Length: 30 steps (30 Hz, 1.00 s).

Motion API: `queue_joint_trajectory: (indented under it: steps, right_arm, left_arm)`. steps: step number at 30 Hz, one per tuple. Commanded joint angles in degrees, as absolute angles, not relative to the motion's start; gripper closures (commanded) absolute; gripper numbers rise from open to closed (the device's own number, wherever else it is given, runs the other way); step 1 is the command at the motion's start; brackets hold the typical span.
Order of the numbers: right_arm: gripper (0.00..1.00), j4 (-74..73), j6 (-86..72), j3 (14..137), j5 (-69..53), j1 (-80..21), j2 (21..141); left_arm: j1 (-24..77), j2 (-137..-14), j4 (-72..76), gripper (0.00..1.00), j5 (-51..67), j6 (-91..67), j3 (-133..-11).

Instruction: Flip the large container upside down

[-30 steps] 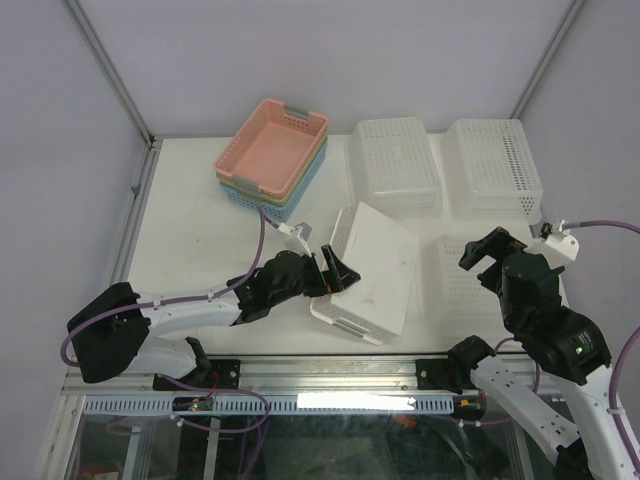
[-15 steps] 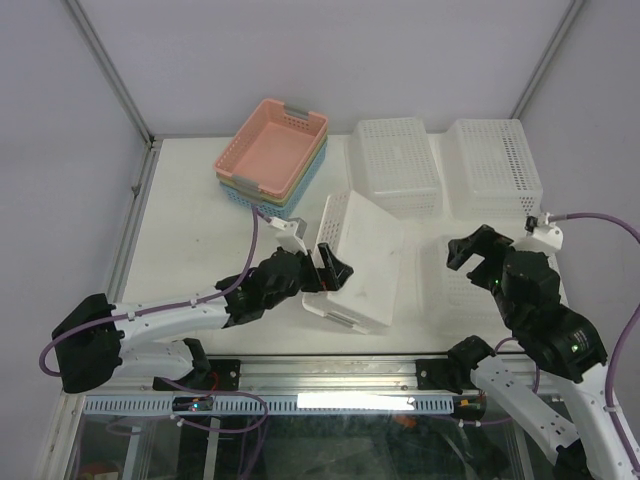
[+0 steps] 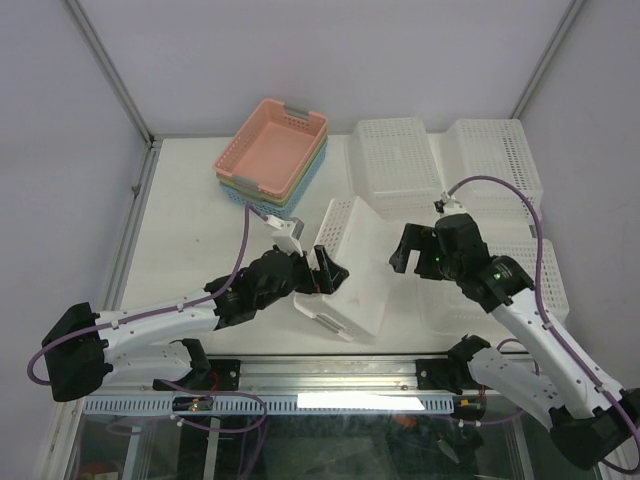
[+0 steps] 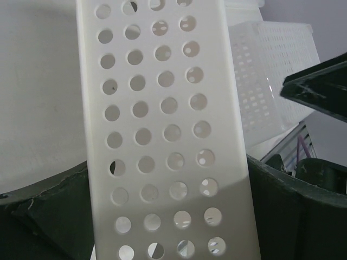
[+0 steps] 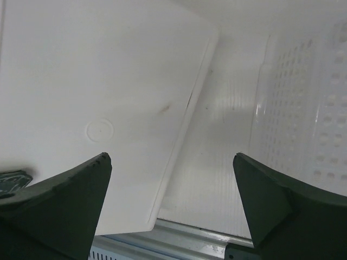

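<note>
The large container (image 3: 362,268) is a white perforated tub tipped up on its long edge near the table's front, smooth bottom facing right. My left gripper (image 3: 326,272) is at its left side, open wide. In the left wrist view the holed wall (image 4: 157,135) lies between the two dark fingers (image 4: 49,211) and fills the gap; no clamp shows. My right gripper (image 3: 418,256) hovers open just right of the container. The right wrist view shows the container's smooth bottom (image 5: 97,103) at the left, with nothing between the open jaws of my right gripper (image 5: 172,216).
A stack of pink and blue baskets (image 3: 275,155) stands at the back left. Two white overturned baskets (image 3: 397,165) (image 3: 492,165) sit at the back right, and another white basket (image 3: 465,300) lies under my right arm. The metal front rail (image 3: 330,372) borders the table.
The container has tipped from a low lean to nearly standing on its edge, with my left gripper following it. My right arm has swung left and forward to the container's side.
</note>
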<state>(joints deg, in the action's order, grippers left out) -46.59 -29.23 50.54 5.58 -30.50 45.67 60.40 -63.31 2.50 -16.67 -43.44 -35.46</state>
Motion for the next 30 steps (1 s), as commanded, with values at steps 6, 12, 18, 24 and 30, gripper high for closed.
queue_joint_trajectory:
  steps: [6, 12, 18, 24, 30]
  right_arm:
    - [0.17, -42.96, -37.04, 46.86, 3.15, -30.33, 50.73]
    - [0.34, -41.24, -39.18, 43.09, 3.46, -30.37, 50.71]
    - [0.39, -39.78, -39.28, 40.43, 3.89, -30.34, 51.76]
    - [0.39, -37.87, -39.30, 39.12, 3.34, -30.42, 54.03]
    - [0.37, -37.56, -38.23, 39.10, 3.37, -30.45, 55.54]
  left_arm:
    - [60.29, -61.78, 9.60, 0.01, -7.88, -48.43, -34.67]
    - [60.21, -59.26, 13.83, 0.01, -6.38, -51.55, -33.95]
    - [59.00, -57.11, 13.63, 0.01, -5.82, -53.76, -33.98]
    - [56.93, -54.28, 9.60, 0.01, -8.02, -53.53, -33.25]
    - [55.57, -51.49, 4.47, 0.01, -11.12, -50.24, -33.02]
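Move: Straddling the large container's raised perforated side, the left hand has the container's middle about 4 cm to its right and 7 cm below. The basket stack is some 25 cm ahead and 13 cm left. From the right hand, the container's middle is about 10 cm left, 4 cm back and 10 cm lower. The near white container sits 20 cm to that hand's right and 7 cm back, the far white container some 20 cm straight ahead. Sinking some 10 cm beside the container's right-facing bottom, the right hand tips its fingers further down and closes them from wide open to a little over half; whether it touches can't be seen. The left hand, fingers staying wide, first eases back and left about 2 cm along the perforated side, then rises about 5 cm, rolling its left side down and swinging back to the right. ##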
